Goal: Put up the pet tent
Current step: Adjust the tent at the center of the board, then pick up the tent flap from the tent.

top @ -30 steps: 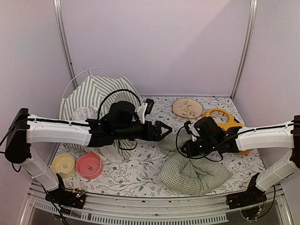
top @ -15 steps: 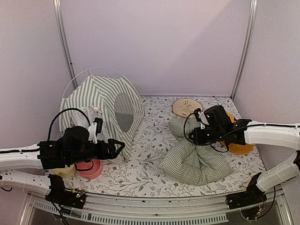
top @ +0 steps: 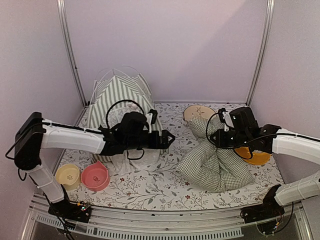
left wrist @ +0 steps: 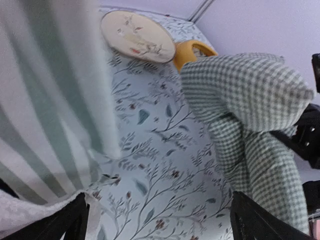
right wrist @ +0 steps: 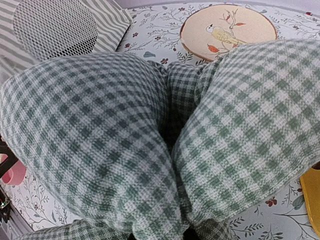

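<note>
The pet tent (top: 118,94), green-and-white striped with thin white poles arching over its top, stands at the back left. My left gripper (top: 169,139) is open just right of the tent's front, above the floral cloth. In the left wrist view the left gripper (left wrist: 155,225) holds nothing; striped tent fabric (left wrist: 45,100) hangs at the left and white lace (left wrist: 20,212) lies by the left fingertip. My right gripper (top: 214,138) is shut on the pinched middle of the gingham cushion (top: 216,169). The cushion (right wrist: 115,135) fills the right wrist view and hides the fingers; the tent's black mesh window (right wrist: 52,30) shows behind it.
A pink bowl (top: 95,176) and a yellow bowl (top: 67,175) sit at the front left. A round bird plaque (top: 196,111) lies at the back, and an orange item (top: 254,157) lies under the right arm. Walls and metal posts close in the back and sides.
The tent has turned and shifted right, its mesh window no longer facing the top camera. The left arm swung from the front left to the middle. The right gripper carried the cushion slightly rightward.
</note>
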### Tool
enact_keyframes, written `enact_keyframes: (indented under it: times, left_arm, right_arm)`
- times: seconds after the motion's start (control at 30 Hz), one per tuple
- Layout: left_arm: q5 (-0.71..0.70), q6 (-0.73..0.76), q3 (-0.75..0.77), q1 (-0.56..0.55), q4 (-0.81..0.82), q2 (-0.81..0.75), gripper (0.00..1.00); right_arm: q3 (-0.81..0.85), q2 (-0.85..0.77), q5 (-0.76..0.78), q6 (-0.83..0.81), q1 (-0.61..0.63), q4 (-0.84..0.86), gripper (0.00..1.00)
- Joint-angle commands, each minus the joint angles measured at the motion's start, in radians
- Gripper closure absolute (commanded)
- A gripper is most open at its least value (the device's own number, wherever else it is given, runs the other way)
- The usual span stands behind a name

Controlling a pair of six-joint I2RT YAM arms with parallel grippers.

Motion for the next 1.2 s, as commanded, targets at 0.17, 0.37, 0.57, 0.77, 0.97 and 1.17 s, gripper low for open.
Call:
enact_keyframes:
  times: [0.17, 0.37, 0.57, 0.77, 0.97, 1.17]
  left_arm:
    - [0.154, 0.111, 0.337, 0.006, 0.101, 0.241, 0.01]
    - [0.067, 0.078, 0.118, -0.045, 0.089, -0.004, 0.01]
    - [-0.134, -0.055, -0.050, -0.091, -0.115, -0.172, 0.01]
    - [-0.234, -0.156, -0.127, -0.097, -0.093, -0.112, 0.01]
    - [-0.369, -0.259, 0.132, -0.106, -0.241, 0.136, 0.00]
    - [-0.471, -0.543, 0.464, -0.117, -0.581, 0.394, 0.01]
  right_arm:
    - [0.030, -0.066, 0.002, -0.026, -0.052, -0.014, 1.00]
    - [0.023, -0.047, 0.005, -0.051, -0.056, -0.010, 1.00]
    - [0.032, -0.033, -0.012, -0.074, -0.063, -0.003, 1.00]
    - [0.034, -0.027, -0.035, -0.080, -0.062, 0.011, 1.00]
    - [0.040, -0.046, -0.036, -0.086, -0.062, -0.001, 1.00]
    - [0.014, -0.096, -0.015, -0.073, -0.064, -0.009, 1.00]
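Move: The striped tent's middle stands about 17 cm to the left hand's left and some 8 cm ahead, roughly level with it; its nearest panel and lace curtain are right beside the open fingers. The checked cushion is about 18 cm to the right, 3 cm back and 8 cm lower; the pink bowl about 30 cm left, 9 cm back and 11 cm below. From the right hand, which holds the cushion, the tent's middle lies some 34 cm left, 8 cm ahead, about level. Rightward, up and a little forward, the left hand first sweeps about 10 cm beside the tent's front, then swings back left some 12 cm and towards its base, drops roughly 11 cm and eases forward and right again, low at the lace curtain. The wrist turns about 30 degrees counter-clockwise on the way down, fingers wide open throughout. The right hand shifts about 2 cm right, still pinching the cushion. ##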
